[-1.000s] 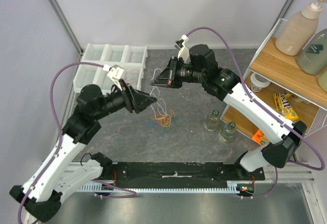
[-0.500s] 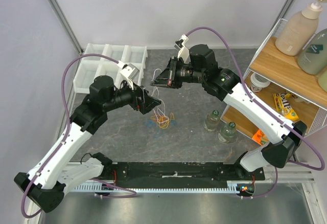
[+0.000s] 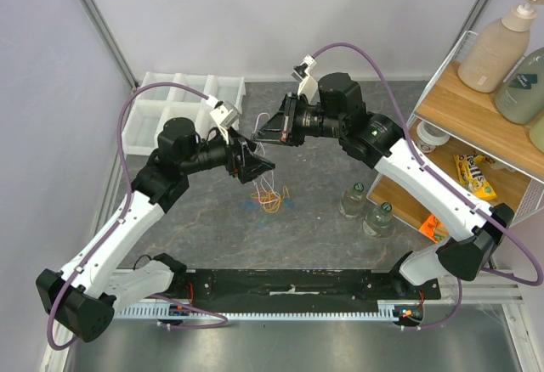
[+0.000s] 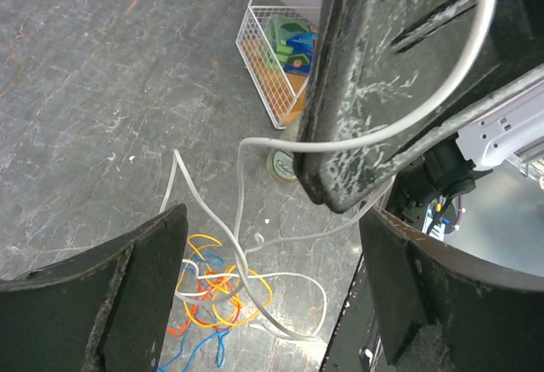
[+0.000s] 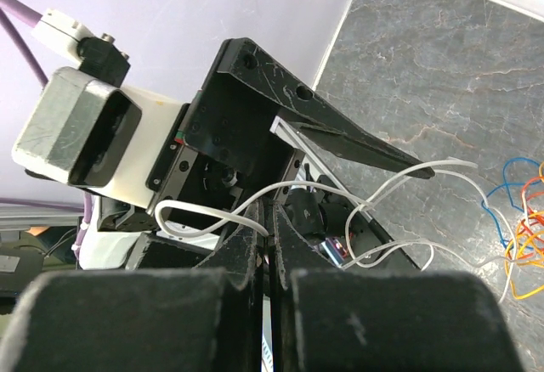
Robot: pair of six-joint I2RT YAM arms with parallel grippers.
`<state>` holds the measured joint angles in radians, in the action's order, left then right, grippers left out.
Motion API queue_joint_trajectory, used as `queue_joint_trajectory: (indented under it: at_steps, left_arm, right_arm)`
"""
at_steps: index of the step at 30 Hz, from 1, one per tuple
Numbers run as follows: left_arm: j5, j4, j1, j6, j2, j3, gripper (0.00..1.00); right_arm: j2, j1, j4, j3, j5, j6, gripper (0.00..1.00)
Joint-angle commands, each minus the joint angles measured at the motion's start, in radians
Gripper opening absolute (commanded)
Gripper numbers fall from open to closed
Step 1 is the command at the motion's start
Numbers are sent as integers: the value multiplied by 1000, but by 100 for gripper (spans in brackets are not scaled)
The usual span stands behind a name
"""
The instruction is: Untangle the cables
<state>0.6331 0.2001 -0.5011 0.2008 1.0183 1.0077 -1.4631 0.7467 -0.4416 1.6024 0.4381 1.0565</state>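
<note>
A tangle of thin cables (image 3: pixel 272 195), orange, yellow, red and blue, lies on the grey table between the arms; it also shows low in the left wrist view (image 4: pixel 212 291) and at the right edge of the right wrist view (image 5: pixel 523 236). A white cable (image 3: pixel 268 124) rises from it, and my right gripper (image 3: pixel 263 132) is shut on it above the table, its pinch point clear in the right wrist view (image 5: pixel 270 232). My left gripper (image 3: pixel 255 161) hangs open just below and left of the right one. Its fingers (image 4: pixel 93 295) straddle the dangling white cable (image 4: pixel 242 219) without touching it.
A white compartment tray (image 3: pixel 170 100) sits at the back left. Two small bottles (image 3: pixel 355 198) (image 3: pixel 380 217) stand right of the tangle. A wire-and-wood shelf (image 3: pixel 476 126) with bottles and snacks fills the right side; its wire basket (image 4: pixel 272 75) shows in the left wrist view.
My left gripper has opened wide and moved right and back, up close under the right gripper. The right gripper has held still with the white cable.
</note>
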Motion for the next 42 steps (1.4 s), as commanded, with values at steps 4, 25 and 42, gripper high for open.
queue_joint_trajectory:
  at_steps: [4, 25, 42]
  left_arm:
    - [-51, -172, -5, 78, -29, -41, 75]
    - [-182, -74, -7, 196, -121, -11, 2]
    - [-274, 137, -4, 494, -84, 285, 2]
  right_arm:
    - [20, 2, 29, 42, -1, 10, 0]
    - [158, -202, -374, -37, -56, -535, 70]
    - [112, -55, -137, -515, -142, -668, 77]
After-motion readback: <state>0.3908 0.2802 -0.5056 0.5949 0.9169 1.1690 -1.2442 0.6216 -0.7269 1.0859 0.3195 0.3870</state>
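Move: The white cable stretch I want is almost between my open left fingers, about 2 cm ahead and 1 cm up. My right fingers, still pinching the white cable, are some 7 cm above my left hand, otherwise about level with it. The coloured cable heap lies roughly 29 cm below my left hand, about 2 cm ahead and 1 cm right. From my right hand the heap is about 36 cm down, 1 cm back and 1 cm right; the nearer bottle is some 21 cm right, 3 cm back and 33 cm down. I ease my left hand about 2 cm forward and slightly up and shut its fingers on the white cable. Only then does my right hand open and let go, sweeping right and then mostly down, some 20 cm lower in all, towards the table between heap and bottle, its wrist rolling. My left hand keeps its pinch and lifts about 7 cm, drifting back and left. ##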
